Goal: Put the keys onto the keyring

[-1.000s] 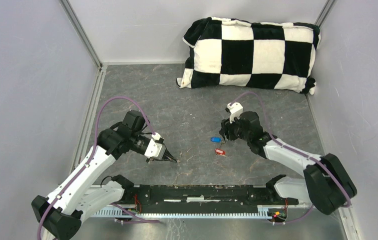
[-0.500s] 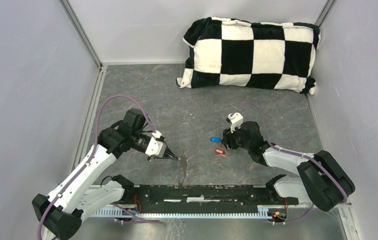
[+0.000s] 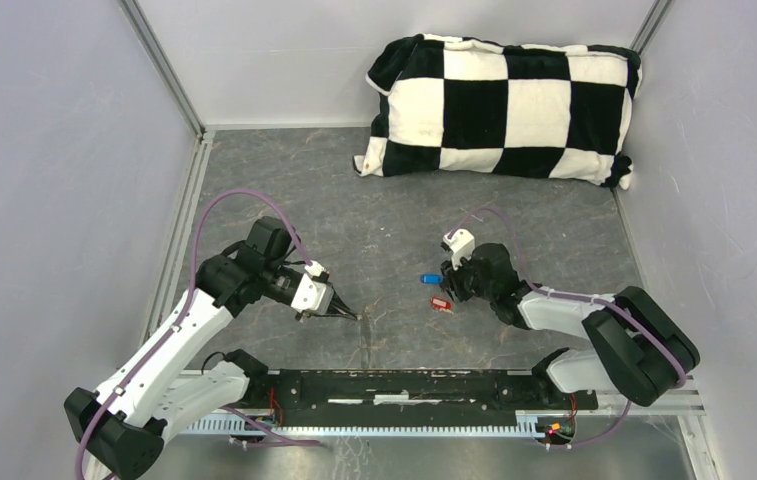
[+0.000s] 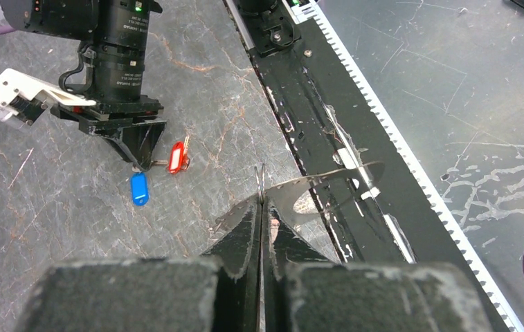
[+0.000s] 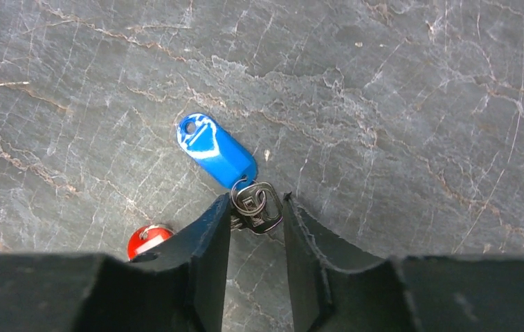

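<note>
The blue key [image 5: 216, 153] lies on the grey table, its metal head [image 5: 260, 207] between the fingertips of my right gripper [image 5: 257, 211], which are closing on it from both sides. The red key [image 5: 147, 241] lies just left of the left finger, half hidden by it. In the top view the right gripper [image 3: 451, 290] is down between the blue key [image 3: 431, 279] and the red key [image 3: 441, 304]. My left gripper [image 4: 262, 200] is shut on the keyring [image 4: 328, 176], a thin silvery loop that hangs from its tips [image 3: 365, 338] to the left of the keys.
A black-and-white checkered pillow [image 3: 502, 108] lies at the back. A black toothed rail [image 3: 404, 388] runs along the near edge between the arm bases. Grey walls enclose the table on the left, back and right.
My right gripper has come down onto the blue key and narrowed its jaws round the metal head. The left gripper has held its place with the keyring.
</note>
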You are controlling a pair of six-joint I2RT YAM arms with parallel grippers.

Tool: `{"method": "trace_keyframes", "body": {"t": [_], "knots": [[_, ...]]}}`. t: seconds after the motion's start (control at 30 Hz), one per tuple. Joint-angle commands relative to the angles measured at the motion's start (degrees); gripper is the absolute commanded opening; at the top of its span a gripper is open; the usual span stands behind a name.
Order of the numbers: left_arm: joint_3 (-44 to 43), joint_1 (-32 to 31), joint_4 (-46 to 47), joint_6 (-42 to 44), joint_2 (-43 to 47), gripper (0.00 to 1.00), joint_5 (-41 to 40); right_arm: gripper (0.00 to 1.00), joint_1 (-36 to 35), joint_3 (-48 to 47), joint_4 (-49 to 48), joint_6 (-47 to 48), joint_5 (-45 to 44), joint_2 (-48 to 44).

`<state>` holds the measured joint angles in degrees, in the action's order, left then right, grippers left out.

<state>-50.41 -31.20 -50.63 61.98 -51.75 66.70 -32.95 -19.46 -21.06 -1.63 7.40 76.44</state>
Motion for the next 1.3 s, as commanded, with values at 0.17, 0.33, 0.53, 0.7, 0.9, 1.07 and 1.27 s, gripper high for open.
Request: {"method": "trace_keyframes", "body": {"t": [0.17,0.33,0.53,0.7,0.9,1.07,1.27], "knots": [[-1.9,0.3,1.5,-2.0,1.2,0.02,1.9,0.17,-0.3,-3.6,-0.2,1.1,0.4,1.8],[-1.8,0.3,1.5,-2.0,1.4,0.02,1.8,0.05,-0.3,-4.9,0.7,2.5,1.4,1.9],[-1.6,0.3,1.5,-2.0,1.6,0.02,2.0,0.00,-0.4,-5.7,1.7,2.5,2.5,2.0],[-1.7,0.2,1.5,-2.2,1.7,0.02,2.1,0.00,-0.3,-5.6,2.5,2.4,2.3,0.9],[-1.7,0.3,1.5,-2.3,1.6,0.02,2.4,0.00,0.4,-5.2,3.1,1.7,1.1,0.4],[-1.7,0.3,1.5,-2.4,1.6,0.02,2.5,0.00,3.4,-3.7,0.1,-1.0,5.3,-0.7],[-1.5,0.3,1.5,-2.6,1.7,0.02,2.7,0.00,4.5,-4.0,-0.6,-1.9,8.1,-0.2]]}}
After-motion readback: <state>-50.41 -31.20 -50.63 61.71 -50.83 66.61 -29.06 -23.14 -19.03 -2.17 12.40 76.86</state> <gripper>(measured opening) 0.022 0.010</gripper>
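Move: The split ring of the blue-tagged key sits right between the right hand's parted fingertips, about 1 cm below the hand point, with its blue tag lying some 3 cm to the left and 1 cm ahead. The red-tagged key is about 4 cm back and 1 cm to the left, also on the table. From the left hand the blue-tagged key's ring lies roughly 16 cm ahead, 18 cm to the right and 21 cm below. The right hand shuts its half-open fingers completely on the small ring between the blue tag and its key, creeping about 1 cm forward and left over the table as they close. Then it keeps the pinch and eases up and forward by roughly 1 cm each, slipping back about 1 cm to the right, away from the red-tagged key, with hardly any turn of the wrist. ##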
